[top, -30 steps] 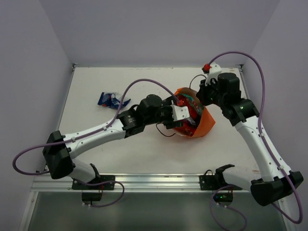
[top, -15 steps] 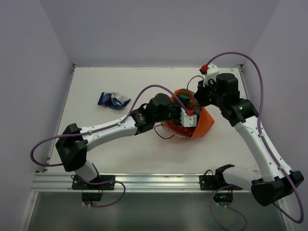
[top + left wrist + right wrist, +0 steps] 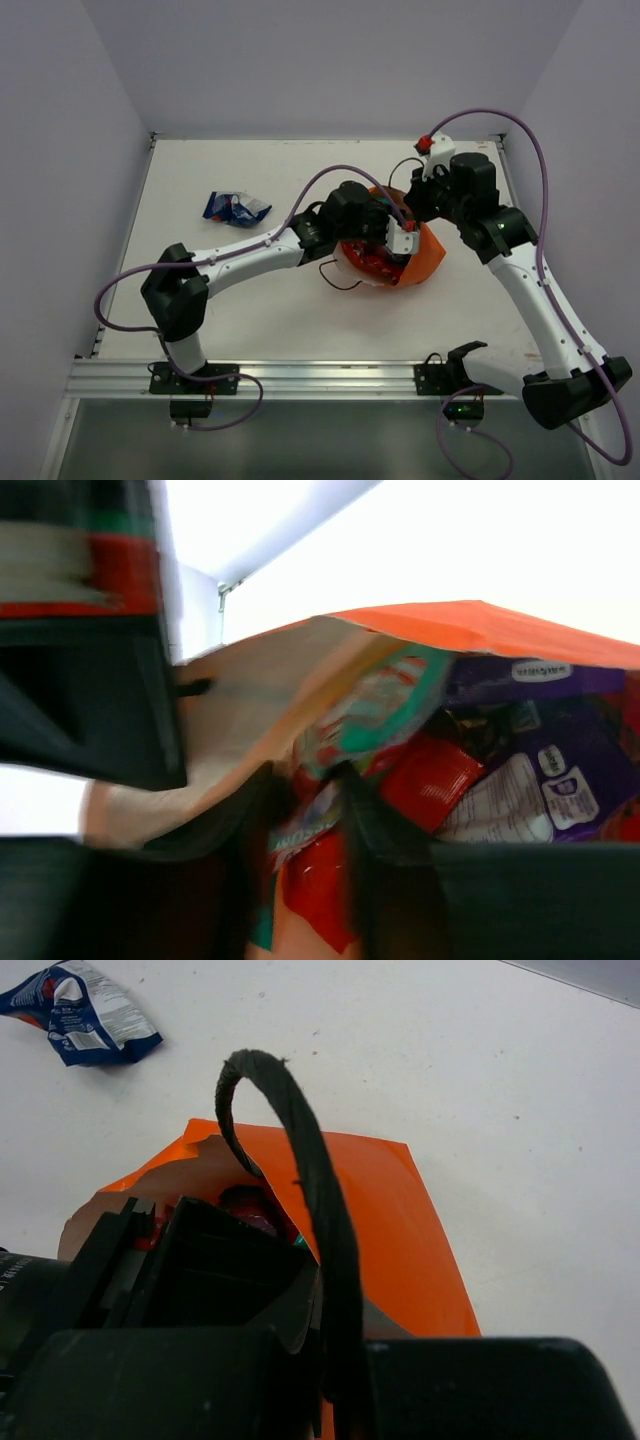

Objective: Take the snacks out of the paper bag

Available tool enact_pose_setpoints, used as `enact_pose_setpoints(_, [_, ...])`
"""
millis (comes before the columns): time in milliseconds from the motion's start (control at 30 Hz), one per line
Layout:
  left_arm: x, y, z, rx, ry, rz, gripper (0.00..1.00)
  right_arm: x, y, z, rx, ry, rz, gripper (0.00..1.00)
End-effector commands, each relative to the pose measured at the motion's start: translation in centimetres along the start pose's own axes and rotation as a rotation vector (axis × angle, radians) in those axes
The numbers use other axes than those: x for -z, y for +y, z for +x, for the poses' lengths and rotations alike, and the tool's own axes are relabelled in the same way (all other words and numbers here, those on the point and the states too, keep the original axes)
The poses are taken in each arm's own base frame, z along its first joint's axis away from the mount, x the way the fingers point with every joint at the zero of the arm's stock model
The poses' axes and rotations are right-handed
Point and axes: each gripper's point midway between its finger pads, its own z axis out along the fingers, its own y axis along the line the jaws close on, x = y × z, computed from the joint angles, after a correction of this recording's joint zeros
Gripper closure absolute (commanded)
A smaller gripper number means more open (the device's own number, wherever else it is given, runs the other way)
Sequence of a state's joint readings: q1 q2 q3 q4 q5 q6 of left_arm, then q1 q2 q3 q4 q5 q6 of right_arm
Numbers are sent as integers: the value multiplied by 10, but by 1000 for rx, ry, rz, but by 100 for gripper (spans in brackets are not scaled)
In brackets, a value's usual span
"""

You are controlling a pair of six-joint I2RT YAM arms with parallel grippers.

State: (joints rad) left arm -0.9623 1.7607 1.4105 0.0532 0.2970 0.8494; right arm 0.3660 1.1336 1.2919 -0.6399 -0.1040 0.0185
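Note:
The orange paper bag point(image 3: 430, 258) lies on its side, mouth toward the left arm. My left gripper point(image 3: 402, 240) is inside the mouth. In the left wrist view its jaws point(image 3: 305, 825) are closing around a red and teal snack packet point(image 3: 320, 880). Deeper inside lie a teal packet point(image 3: 385, 695), a small red packet point(image 3: 430, 780) and a purple packet point(image 3: 575, 745). My right gripper point(image 3: 422, 203) holds the bag's far rim, shut on the dark cord handle point(image 3: 300, 1160) that runs between its fingers point(image 3: 340, 1350). A blue packet point(image 3: 235, 208) lies out on the table.
The blue packet point(image 3: 90, 1015) is at the table's back left, away from both arms. A loose cord handle point(image 3: 340, 280) trails from the bag's near side. Walls enclose the table on the left, back and right.
My left arm has pushed further right into the bag's mouth, and its jaws have narrowed around the red and teal packet. The right gripper and the bag have stayed in place.

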Motion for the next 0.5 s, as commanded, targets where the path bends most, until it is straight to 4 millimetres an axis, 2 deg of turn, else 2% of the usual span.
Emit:
enact_pose_setpoints(0, [-3, -1, -5, -19, -18, 40, 72, 25, 17, -47, 33, -190, -66, 100])
enact_pose_setpoints(33, [-2, -3, -5, -15, -21, 46, 78, 24, 15, -46, 31, -189, -60, 100])
enact_pose_setpoints(67, [0, -6, -5, -12, -18, 57, 90, 24, 14, -46, 32, -190, -52, 100])
enact_pose_setpoints(100, [2, -11, -2, -2, -2, 74, 98, 23, 13, -45, 31, -190, -48, 100])
enact_pose_setpoints(133, [4, -13, -2, -1, 1, 79, 100, 22, 11, -45, 28, -188, -39, 100])
enact_pose_setpoints(233, [16, -6, -12, 5, -5, 66, 100, 18, 4, -40, 24, -175, 3, 100])
enact_pose_setpoints(333, [42, 19, -41, 16, -56, -15, 100, 14, -9, -36, 17, -168, 70, 100])
enact_pose_setpoints(367, [58, 33, -56, 9, -81, -56, 100, 13, -12, -35, 14, -167, 87, 100])
enact_pose_setpoints(467, [94, 51, -85, -8, -129, -115, 100, 12, -21, -34, 5, -173, 135, 100])
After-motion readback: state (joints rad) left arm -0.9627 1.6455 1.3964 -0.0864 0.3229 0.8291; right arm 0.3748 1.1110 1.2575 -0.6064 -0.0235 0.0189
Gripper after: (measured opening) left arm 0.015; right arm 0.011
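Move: The teal packet stands in the open paper bag right at the left hand's half-open fingers, its middle about 3 cm to their right, 1 cm back and 2 cm below. The purple packets lie some 6 cm back, 4 cm right and 7 cm below the left hand; the red packets about 10 cm back, 3 cm left and 8 cm below. From the right hand, which holds the bag's rim and handle, the teal packet is some 5 cm left, 1 cm back and 7 cm below. The left hand sinks about 1.5 cm farther into the bag as its fingers close from half open to shut, pinching the near end of the teal packet, then turns back upward, rising some 3.5 cm while drawing back and to the left towards the bag's left side. The right hand keeps its shut grip on the rim and handle, easing only about a centimetre to the right late on, while the left hand goes on holding the packet. ##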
